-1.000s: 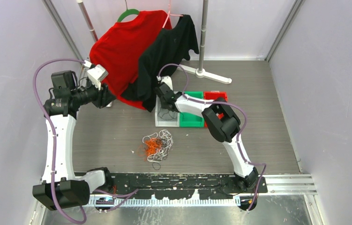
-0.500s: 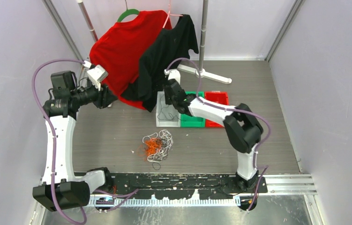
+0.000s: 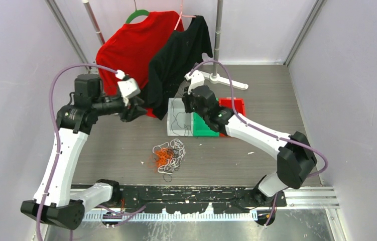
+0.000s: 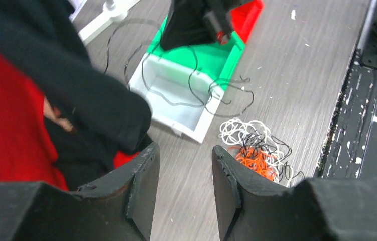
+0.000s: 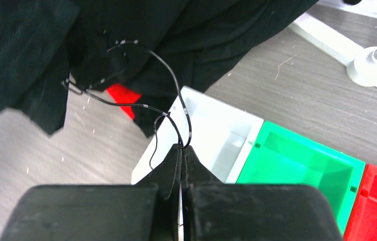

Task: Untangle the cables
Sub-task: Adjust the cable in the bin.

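Observation:
A tangle of white, orange and black cables [image 3: 168, 154] lies on the floor in front of the bins, also visible in the left wrist view as cables [image 4: 254, 145]. My right gripper [image 5: 181, 146] is shut on a thin black cable [image 5: 175, 83] that loops up from its tips over the white bin [image 5: 211, 128]. From above, the right gripper [image 3: 187, 104] hovers at the white bin [image 3: 172, 131], where black cable [image 3: 178, 120] trails. My left gripper [image 4: 183, 170] stands open and empty above the floor, left of the tangle and beside the hanging shirts; from above, the left gripper [image 3: 138, 108] sits at the shirts' hem.
A green bin [image 3: 204, 130] and a red bin [image 3: 232, 104] stand in a row right of the white one. A red shirt [image 3: 131, 47] and a black shirt [image 3: 178, 55] hang from a rack whose white foot [image 3: 221, 79] rests behind the bins.
The right gripper has shut on the black cable and risen from the white bin. The left arm has swung right toward the shirts' hem, its jaws a little wider.

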`<act>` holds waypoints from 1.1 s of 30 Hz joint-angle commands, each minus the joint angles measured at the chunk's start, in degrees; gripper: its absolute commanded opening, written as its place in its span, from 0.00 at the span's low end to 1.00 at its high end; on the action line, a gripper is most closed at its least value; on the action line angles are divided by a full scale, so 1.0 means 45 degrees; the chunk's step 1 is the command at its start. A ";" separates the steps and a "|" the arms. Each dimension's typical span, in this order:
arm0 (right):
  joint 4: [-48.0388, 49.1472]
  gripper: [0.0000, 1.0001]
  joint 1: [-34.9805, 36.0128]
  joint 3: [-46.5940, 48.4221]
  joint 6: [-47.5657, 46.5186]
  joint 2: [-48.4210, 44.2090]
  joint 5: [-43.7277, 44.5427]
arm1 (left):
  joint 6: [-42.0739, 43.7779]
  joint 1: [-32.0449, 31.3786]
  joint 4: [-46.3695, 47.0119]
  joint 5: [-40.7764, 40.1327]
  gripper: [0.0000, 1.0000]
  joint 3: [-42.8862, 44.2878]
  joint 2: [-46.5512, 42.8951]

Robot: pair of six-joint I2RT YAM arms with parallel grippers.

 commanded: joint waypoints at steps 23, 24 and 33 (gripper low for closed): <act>-0.0581 0.01 -0.0015 -0.1984 -0.0348 -0.4970 -0.5075 | 0.3456 -0.7001 1.0064 -0.4859 0.81 -0.2561 0.1439; -0.0611 0.01 -0.0044 -0.2001 -0.0250 -0.5079 -0.5069 | 0.3465 -0.7165 1.0481 -0.4950 0.81 -0.2720 0.1298; -0.0187 0.01 -0.0075 -0.2330 0.0219 -0.5712 -0.4922 | 0.2744 -0.7710 0.6730 -0.5393 0.73 -0.1473 0.1905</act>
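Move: The black cable, pinched in the right fingertips, lies about 12 cm ahead of the left hand, 18 cm to its right and some 9 cm lower. From the right hand, the open left gripper is about 12 cm back, 18 cm left and 9 cm up. The pale bin's middle sits level with the right hand, 2 cm to its left and 20 cm below; the green bin is 8 cm to its right, the cable pile 16 cm back and 8 cm left, both on the table. The black cable stays pinched in the shut right fingers, which draw it back about 11 cm and up some 7 from over the pale bin, turning roughly 20 degrees counter-clockwise. The left hand sweeps some 15 cm right to meet it, dipping and partly rising again, its fingers spreading wide around the cable by the right fingertips while the wrist rolls some 30 degrees, its forward side rising. ##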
